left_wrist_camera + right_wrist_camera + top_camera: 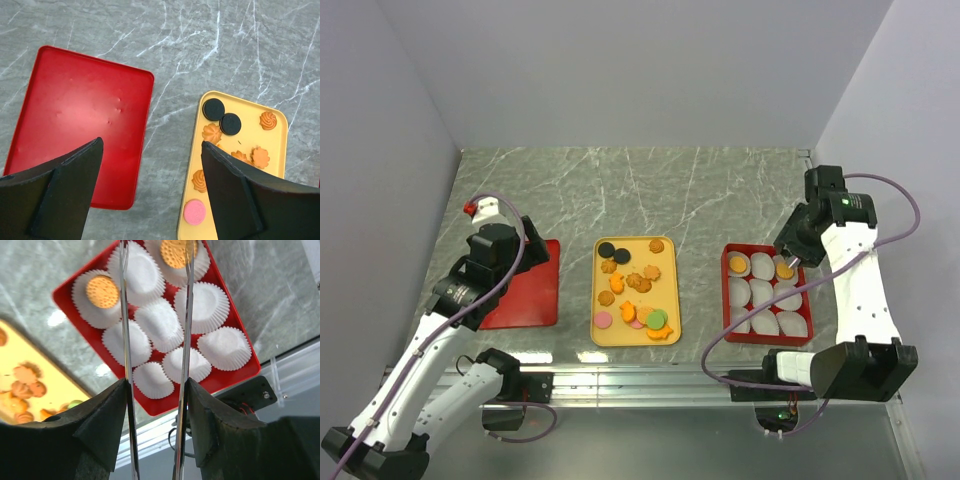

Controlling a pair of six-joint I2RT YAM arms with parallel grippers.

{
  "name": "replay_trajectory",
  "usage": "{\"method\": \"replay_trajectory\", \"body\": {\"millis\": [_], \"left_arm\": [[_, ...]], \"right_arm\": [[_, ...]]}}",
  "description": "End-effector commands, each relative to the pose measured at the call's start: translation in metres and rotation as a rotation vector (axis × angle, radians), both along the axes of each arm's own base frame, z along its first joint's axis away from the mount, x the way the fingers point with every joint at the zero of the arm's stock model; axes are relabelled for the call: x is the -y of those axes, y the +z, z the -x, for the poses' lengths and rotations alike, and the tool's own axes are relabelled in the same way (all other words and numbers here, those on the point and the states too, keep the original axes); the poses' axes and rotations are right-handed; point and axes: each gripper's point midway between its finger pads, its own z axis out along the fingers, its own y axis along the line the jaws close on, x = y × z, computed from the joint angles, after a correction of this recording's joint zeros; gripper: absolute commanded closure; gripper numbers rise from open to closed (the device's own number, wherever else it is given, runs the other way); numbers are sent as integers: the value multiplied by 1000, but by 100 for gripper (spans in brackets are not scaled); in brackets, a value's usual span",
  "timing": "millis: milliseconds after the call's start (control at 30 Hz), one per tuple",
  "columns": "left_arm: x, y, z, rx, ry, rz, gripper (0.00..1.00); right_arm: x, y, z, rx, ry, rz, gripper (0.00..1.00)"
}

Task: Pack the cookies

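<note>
Several cookies point(638, 282) lie on the yellow tray point(676, 290): orange and brown swirls, two black rounds point(222, 116), a pink round point(194, 212) and a green one. A red box point(728, 290) holds white paper cups; two of them hold an orange cookie point(102, 291) each. My right gripper point(156, 385) holds metal tongs point(123, 315), whose blades stand apart over the box's far corner cup with nothing between them. My left gripper point(151, 145) hangs open and empty above the gap between the flat red tray point(80, 115) and the yellow tray point(250, 107).
The marble table ends in grey walls on three sides. A metal rail point(650, 380) runs along the near edge, just in front of the red box point(225, 375). The flat red tray point(525, 285) lies left of the yellow tray.
</note>
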Motion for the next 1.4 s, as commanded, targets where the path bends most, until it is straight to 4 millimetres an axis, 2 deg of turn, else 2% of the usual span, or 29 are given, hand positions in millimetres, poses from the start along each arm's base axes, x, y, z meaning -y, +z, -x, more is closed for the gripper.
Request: {"method": "replay_trajectory", "body": {"millis": [0,167,400,433,633,767,933,1033,1133,1367], "left_arm": [[-2,1,0,3,13,-1,15],[-1,2,0,6,8,2,15],[-2,1,0,5,11,-1,15],[-2,2,0,9,14,-1,15],[-10,4,-1,17,39,1,16],[-14,6,0,26,58,4,16],[-17,9,1,36,67,8,16],[-19,9,1,36,73,7,16],[-20,10,1,39,78,8,16],[-21,12,2,46,86,10,15]], "right_arm": [[-8,26,1,86,12,-14,43],[-27,37,4,112,34,-54,44],[-92,52,-4,116,190,-118,44],[-106,58,-5,129,224,-133,44],[-151,63,-14,107,343,-149,44],[-182,49,-16,45,432,-124,45],[-222,43,-18,28,545,-100,45],[-241,29,-21,-11,594,-69,45],[-254,22,-23,-28,626,-55,45],[-262,3,-33,-59,655,-8,45]]}}
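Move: The swirl cookie at the yellow tray's far right corner lies some 28 cm to the left of the right hand, about 8 cm ahead and 19 cm below it. The flower cookie sits roughly 6 cm nearer than the swirl cookie and 1 cm further left; the black cookies are some 8 cm left of it and 2 cm nearer. The cookie just placed in its cup is about 4 cm ahead, 1 cm right and 17 cm below. For the left hand, the swirl cookie is about 26 cm right, 7 cm ahead, 21 cm below. The tongs, still held in the right gripper, leave the cookie in the red box's far right cup and swing about 27 cm left to the yellow tray's swirl cookie. They arc up over the box by some 5 cm, then sink about as much again, turning roughly 35 degrees counter-clockwise. The grip opening stays unchanged, with the tongs' tips apart and nothing between them. ##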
